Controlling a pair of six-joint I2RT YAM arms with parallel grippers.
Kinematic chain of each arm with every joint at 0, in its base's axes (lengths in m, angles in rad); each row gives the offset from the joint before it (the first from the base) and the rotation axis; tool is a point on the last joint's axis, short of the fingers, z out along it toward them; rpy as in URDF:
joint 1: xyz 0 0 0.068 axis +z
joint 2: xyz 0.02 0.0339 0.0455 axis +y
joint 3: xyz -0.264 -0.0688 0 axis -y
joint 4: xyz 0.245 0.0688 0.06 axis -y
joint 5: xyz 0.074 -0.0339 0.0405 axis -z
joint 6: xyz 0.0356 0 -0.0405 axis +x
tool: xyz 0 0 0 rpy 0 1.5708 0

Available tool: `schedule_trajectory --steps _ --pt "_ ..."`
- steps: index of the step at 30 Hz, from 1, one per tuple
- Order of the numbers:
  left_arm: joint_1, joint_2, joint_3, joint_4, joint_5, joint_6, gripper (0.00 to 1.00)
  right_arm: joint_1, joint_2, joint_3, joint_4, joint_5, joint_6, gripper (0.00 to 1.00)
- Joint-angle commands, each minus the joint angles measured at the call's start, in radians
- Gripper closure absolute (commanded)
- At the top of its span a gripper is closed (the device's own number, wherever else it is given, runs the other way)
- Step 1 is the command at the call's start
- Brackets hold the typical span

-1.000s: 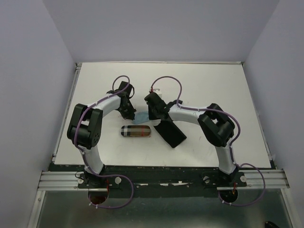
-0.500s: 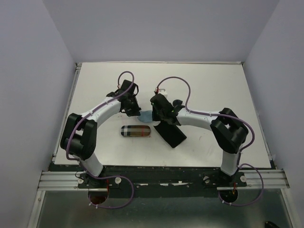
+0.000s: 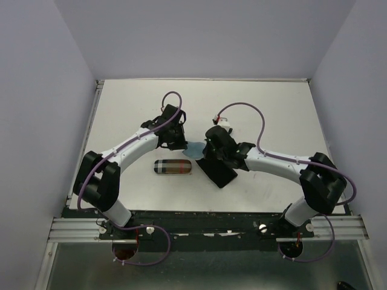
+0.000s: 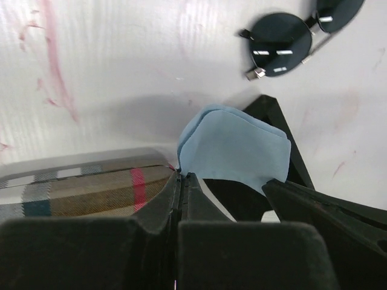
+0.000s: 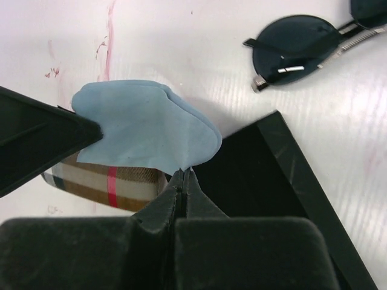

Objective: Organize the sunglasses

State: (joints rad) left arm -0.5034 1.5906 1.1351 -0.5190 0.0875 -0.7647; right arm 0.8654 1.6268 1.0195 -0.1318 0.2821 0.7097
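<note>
One pair of sunglasses, black-framed with dark round lenses, lies on the white table beyond both grippers; it also shows in the right wrist view as sunglasses. In the top view the arms hide it. A light blue cloth hangs between the two grippers. My left gripper is shut on the cloth's left corner. My right gripper is shut on the cloth's right corner. The two grippers sit close together at mid-table.
A plaid tan-and-black case lies closed just under and to the near left of the cloth. A black case lies at an angle to its right, under the right gripper. Faint red marks stain the table. Walls enclose the table on three sides.
Both grippers and the blue cloth between them have shifted to the right, over the black case's upper end. The right arm has stretched out lower and further right.
</note>
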Motion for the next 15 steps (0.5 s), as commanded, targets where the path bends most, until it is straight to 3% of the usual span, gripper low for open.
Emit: schedule_trajectory --steps 1,15 --pt "-0.075 -0.026 0.04 -0.013 0.003 0.041 1.0 0.017 -0.12 -0.103 -0.066 0.066 0.121 0.99" --pt "-0.213 0.089 0.113 -0.079 -0.049 0.065 1.0 0.058 -0.278 -0.314 -0.074 0.101 0.278 0.99"
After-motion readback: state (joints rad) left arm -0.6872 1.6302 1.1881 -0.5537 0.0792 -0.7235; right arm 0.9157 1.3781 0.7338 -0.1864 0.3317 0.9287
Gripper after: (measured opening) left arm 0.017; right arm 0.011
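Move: The blue cloth hangs between both closed grippers, about 8 cm above the table. The open black case that it goes to lies with its middle some 14 cm right and 5 cm back of the left gripper, and about 5 cm right and 2 cm back of the right gripper. From the left gripper, the plaid case lies 5 cm left and 4 cm back, and the sunglasses 14 cm right and 12 cm ahead. Carry the cloth with both grippers shut on its ends, back and to the right over the open black case. Bring the left gripper about 5.5 cm right and 4 cm back at nearly constant height, turning it some 10 degrees clockwise. Draw the right gripper about 6.5 cm back and 5 cm right, rising slightly and then sinking to a couple of centimetres lower, with a slight clockwise turn. ##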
